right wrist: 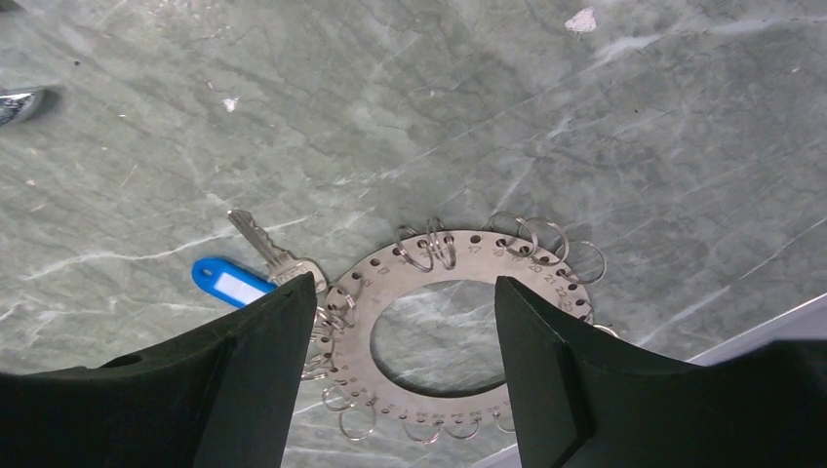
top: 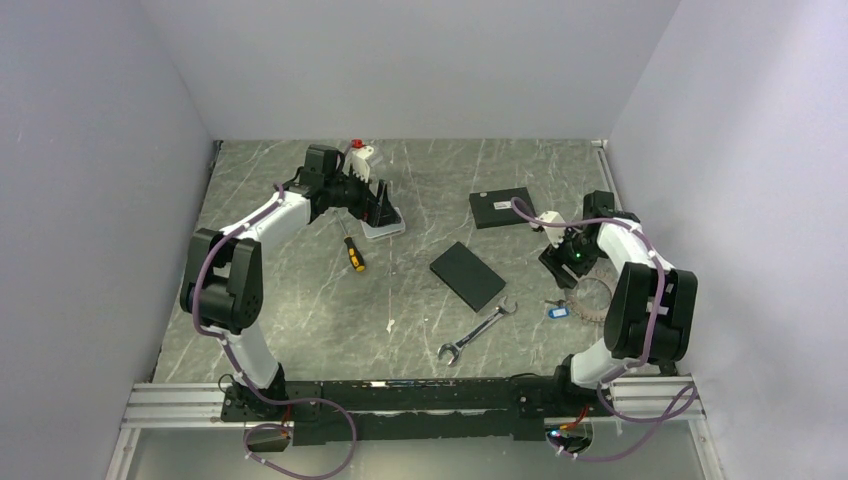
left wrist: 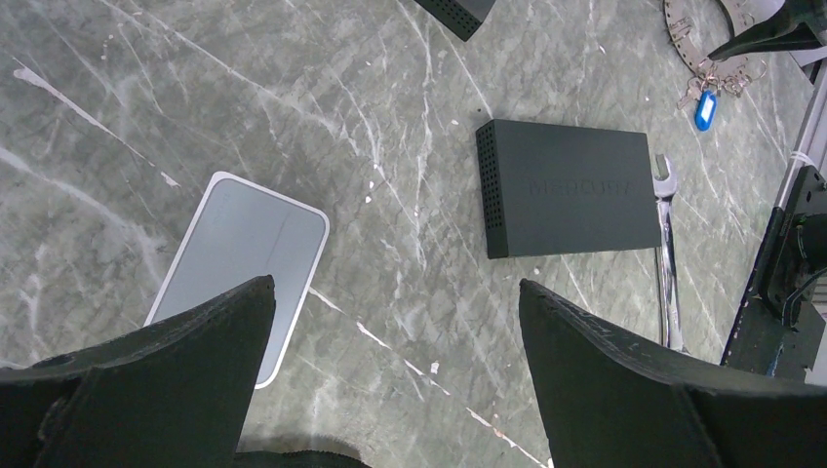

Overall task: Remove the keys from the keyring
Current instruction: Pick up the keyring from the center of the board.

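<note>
The keyring [right wrist: 458, 255] is a flat grey metal disc with a round hole, numbered holes and small split rings around its rim. It lies on the table near the right edge [top: 592, 297]. One silver key [right wrist: 258, 239] with a blue plastic tag [right wrist: 226, 283] hangs off its left side. My right gripper [right wrist: 405, 283] hovers just above the ring, open, one finger over each side of the disc and nothing held. My left gripper [top: 385, 205] is far off at the back left, wide open and empty [left wrist: 395, 283].
A silver wrench [top: 477, 329] and a black flat rectangle [top: 467, 275] lie mid-table. A second black box [top: 501, 207] sits behind them. A yellow-handled screwdriver [top: 353, 253] and a white slab [left wrist: 244, 263] lie by the left gripper. The table's right rail runs close to the keyring.
</note>
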Tool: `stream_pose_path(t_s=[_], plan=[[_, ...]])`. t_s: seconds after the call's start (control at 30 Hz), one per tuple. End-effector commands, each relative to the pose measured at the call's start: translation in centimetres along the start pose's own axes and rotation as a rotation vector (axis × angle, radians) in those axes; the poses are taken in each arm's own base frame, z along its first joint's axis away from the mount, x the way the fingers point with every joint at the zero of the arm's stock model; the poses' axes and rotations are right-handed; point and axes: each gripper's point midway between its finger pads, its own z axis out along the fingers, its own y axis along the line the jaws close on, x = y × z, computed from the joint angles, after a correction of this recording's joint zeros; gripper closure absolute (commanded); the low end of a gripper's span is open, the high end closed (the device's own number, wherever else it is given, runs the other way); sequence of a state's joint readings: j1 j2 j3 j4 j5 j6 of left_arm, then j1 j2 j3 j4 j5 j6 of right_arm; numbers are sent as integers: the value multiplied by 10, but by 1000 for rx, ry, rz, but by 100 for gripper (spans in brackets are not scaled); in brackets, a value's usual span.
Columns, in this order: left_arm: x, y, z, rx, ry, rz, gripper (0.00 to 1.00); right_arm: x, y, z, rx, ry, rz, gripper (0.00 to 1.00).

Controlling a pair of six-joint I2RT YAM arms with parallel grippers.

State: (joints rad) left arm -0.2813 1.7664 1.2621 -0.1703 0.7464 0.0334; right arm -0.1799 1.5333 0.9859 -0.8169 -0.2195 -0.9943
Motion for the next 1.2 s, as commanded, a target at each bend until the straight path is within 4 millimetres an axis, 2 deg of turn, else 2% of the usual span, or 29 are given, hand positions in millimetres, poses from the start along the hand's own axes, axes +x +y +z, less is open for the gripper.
stream_pose_path(t_s=[0.0,0.27,0.5,0.73,0.97,1.17], plan=[[1,-5,3,37,2,20,1,-1,-12,5,34,7,-47,29],[3,-5,4,41,6,12,1,7,-15,24,22,40,-56,34],[5,-4,5,41,11,6,1,7,-11,28,-9,32,-77,40],[4,-4,6,41,9,3,1,6,-8,29,-17,23,-96,55],[4,-3,6,38,6,-7,1,1,-9,23,-24,12,-74,82],[5,-4,6,40,11,-15,1,0,-8,13,1,8,-61,100]])
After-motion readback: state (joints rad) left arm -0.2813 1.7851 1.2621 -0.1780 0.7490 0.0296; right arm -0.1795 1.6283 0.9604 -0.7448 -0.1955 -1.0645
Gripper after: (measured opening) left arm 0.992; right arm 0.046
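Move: The keyring, a pair of small wire rings on the far-left edge of the numbered ring plate, lies about 4 cm below the right hand and 1 cm to its right, level with it fore and aft. The plate's middle is 4 cm back and 5 cm right; the blue tag is 6 cm back and 3 cm left, the key 4 cm back and 3 cm left. From the left hand the keyring is some 40 cm right, 12 cm back and 13 cm below. The right hand sinks about 3 cm to the plate's far-left edge, then shuts its fingers, pinching the keyring. ##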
